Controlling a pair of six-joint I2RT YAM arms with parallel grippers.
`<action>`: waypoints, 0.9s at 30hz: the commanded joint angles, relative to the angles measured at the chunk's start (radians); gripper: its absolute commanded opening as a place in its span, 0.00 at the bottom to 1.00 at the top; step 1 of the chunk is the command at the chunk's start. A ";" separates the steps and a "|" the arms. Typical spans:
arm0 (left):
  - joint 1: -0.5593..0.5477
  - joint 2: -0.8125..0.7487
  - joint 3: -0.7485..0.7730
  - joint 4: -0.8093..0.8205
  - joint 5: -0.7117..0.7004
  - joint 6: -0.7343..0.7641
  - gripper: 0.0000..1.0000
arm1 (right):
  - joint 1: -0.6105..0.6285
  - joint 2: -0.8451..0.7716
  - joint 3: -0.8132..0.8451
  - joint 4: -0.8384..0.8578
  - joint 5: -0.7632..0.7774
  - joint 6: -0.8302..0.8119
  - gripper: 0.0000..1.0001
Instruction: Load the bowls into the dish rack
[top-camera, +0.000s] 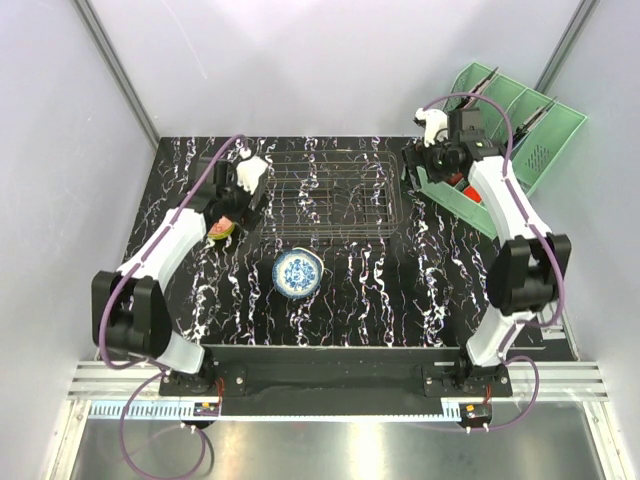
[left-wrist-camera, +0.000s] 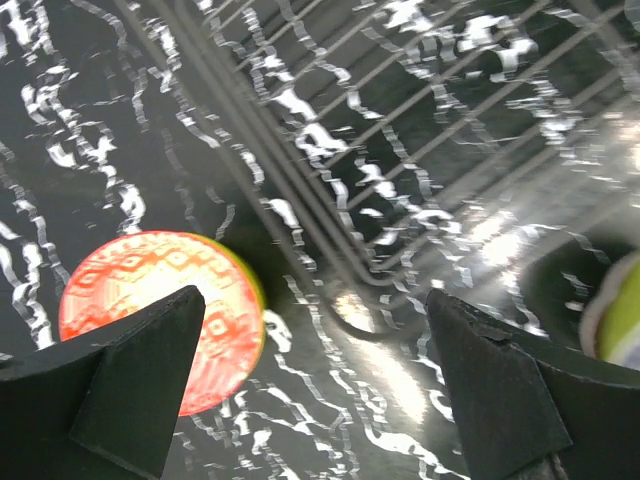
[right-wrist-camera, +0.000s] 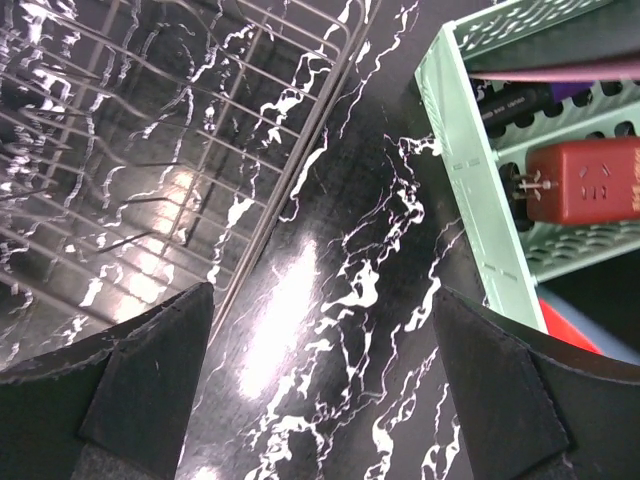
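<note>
The dish rack (top-camera: 330, 195), a dark wire basket, stands at the table's far middle with no bowl showing inside it. A white bowl with blue floral pattern (top-camera: 297, 272) sits in front of the rack. A bowl with a lime-green outside and a red-orange patterned inside (top-camera: 222, 229) lies left of the rack. My left gripper (top-camera: 243, 192) hovers open by the rack's left end. In its wrist view the gripper (left-wrist-camera: 320, 385) has the bowl (left-wrist-camera: 160, 310) beside the left finger and the rack's corner (left-wrist-camera: 400, 130) ahead. My right gripper (top-camera: 428, 160) is open between the rack's right side (right-wrist-camera: 150, 130) and the organizer.
A mint-green slotted organizer (top-camera: 510, 140) stands at the far right, holding a red block (right-wrist-camera: 585, 180) and dark items. A lime-green and white rounded edge (left-wrist-camera: 620, 320) shows at the left wrist view's right border. Grey walls close in the table's back and sides.
</note>
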 joint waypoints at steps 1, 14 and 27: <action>-0.003 0.003 0.093 0.030 -0.092 0.043 0.99 | 0.037 0.059 0.084 0.002 0.066 -0.042 1.00; -0.021 0.162 0.156 0.088 -0.277 0.098 0.99 | 0.113 0.132 0.034 0.033 0.138 -0.086 1.00; -0.038 0.532 0.591 0.076 -0.412 0.176 0.99 | 0.190 0.015 -0.152 0.003 0.264 -0.246 1.00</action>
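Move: My left hand is at the dish rack's front left corner; the middle of the rack's left side is roughly 13 cm ahead, 4 cm right and 7 cm below. From that hand the orange bowls are about 8 cm ahead, 6 cm left, and the blue bowls 6 cm back, 12 cm right, both some 10 cm down. From my right hand, the middle of the rack's right side is around 5 cm ahead, 4 cm left and 12 cm below; the green crate's middle sits 15 cm ahead, 22 cm right and 8 cm lower. I bring both open hands to the two sides of the dish rack. My right hand sinks about 9 cm onto its right rim, easing left a little and rolling its right side up some 15 degrees. My left hand meanwhile runs about 12 cm forward along the left side, past the orange bowls, faster towards the end, rolling its left side up. ##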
